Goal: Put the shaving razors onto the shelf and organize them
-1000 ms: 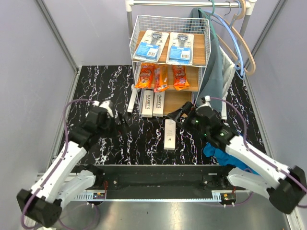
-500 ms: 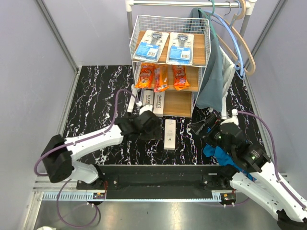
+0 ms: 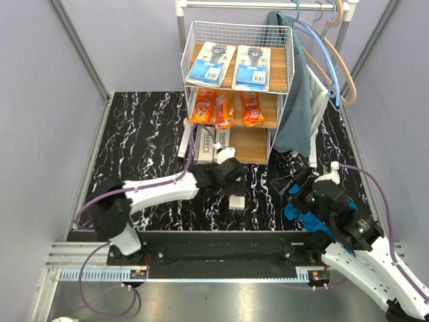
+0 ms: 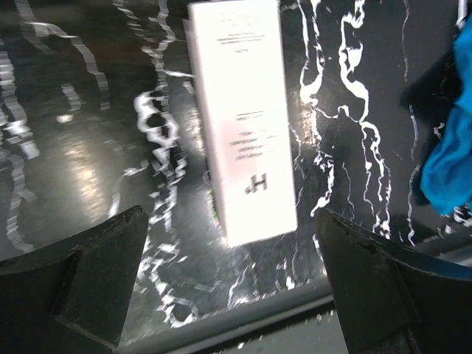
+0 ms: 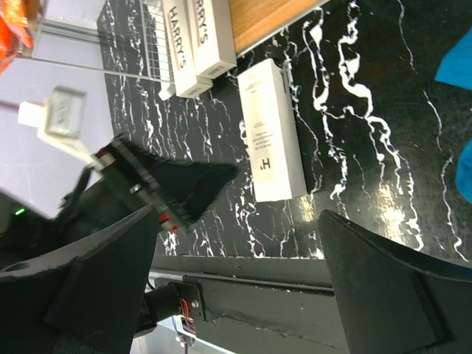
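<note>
The shelf (image 3: 249, 144) stands at the back: two blue-and-white blister cards (image 3: 208, 62) on top, orange bags (image 3: 224, 107) on the middle board, two long HARRY'S boxes (image 3: 209, 137) on the bottom left. One more white razor box (image 3: 237, 200) lies flat on the table in front. My left gripper (image 3: 231, 184) hovers over it, open; in the left wrist view the box (image 4: 243, 125) lies ahead of the empty gap of that gripper (image 4: 228, 284). My right gripper (image 3: 280, 181) is open and empty to the right of the box (image 5: 271, 133).
A blue cloth (image 3: 301, 215) lies under the right arm. A white clothes rail with hangers (image 3: 332, 47) and a grey garment (image 3: 295, 100) stands right of the shelf. The black marbled table (image 3: 141, 134) ends at a metal front rail (image 3: 221, 236).
My left arm has swung from the table's left side across to the loose white box. My right arm has drawn back from the box toward the near right.
</note>
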### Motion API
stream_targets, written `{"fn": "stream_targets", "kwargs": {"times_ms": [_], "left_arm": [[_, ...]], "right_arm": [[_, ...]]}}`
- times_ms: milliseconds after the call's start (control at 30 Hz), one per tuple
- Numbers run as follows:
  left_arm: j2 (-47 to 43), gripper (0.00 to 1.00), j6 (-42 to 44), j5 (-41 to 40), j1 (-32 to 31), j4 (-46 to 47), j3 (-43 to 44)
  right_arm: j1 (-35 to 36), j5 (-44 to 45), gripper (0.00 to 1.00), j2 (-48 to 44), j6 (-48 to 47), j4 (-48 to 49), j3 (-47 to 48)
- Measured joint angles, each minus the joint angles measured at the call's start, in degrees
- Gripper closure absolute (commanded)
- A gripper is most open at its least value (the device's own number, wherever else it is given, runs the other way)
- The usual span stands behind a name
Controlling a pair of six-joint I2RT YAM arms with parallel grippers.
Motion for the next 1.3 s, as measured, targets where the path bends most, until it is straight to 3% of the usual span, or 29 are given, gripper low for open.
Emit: {"fn": "stream_targets", "kwargs": {"times_ms": [333,667,967,1300], "left_arm": [[11.9,0.04,-0.4,0.0,-2.9,0.4,6.0],[18.5,0.16,-1.2,-0.2,-3.3,-0.5,9.7],[20.6,0.47,-1.0,-0.8,-3.3,-1.5,10.0],[20.4,0.5,-0.8,-1.7,-3.3,-1.5,10.1]], "right_arm": [[0.0,0.1,0.01,-3.8,1.1,-4.5,-0.2],[0.0,0.2,0.02,-5.5,1.7,-8.1,-0.2],[0.0,0.0,0.02,-5.5,1.8,-8.2,-0.2],[0.0,-0.2,0.02,-5.4,1.8,-8.1,-1.1]]}}
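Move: The remaining HARRY'S razor box lies lengthwise on the table, its middle about 4 cm ahead, 4 cm right and 9 cm below the left hand. The inner shelved box on the bottom shelf is some 20 cm ahead and 1 cm left of that hand; the outer shelved box is as far ahead and 6 cm left, both roughly 6 cm lower. From the right hand the razor box is around 8 cm ahead, 14 cm left, 19 cm down. The left hand sinks about 8 cm, easing 4 cm right, and closes its fingers around the razor box's near end. ##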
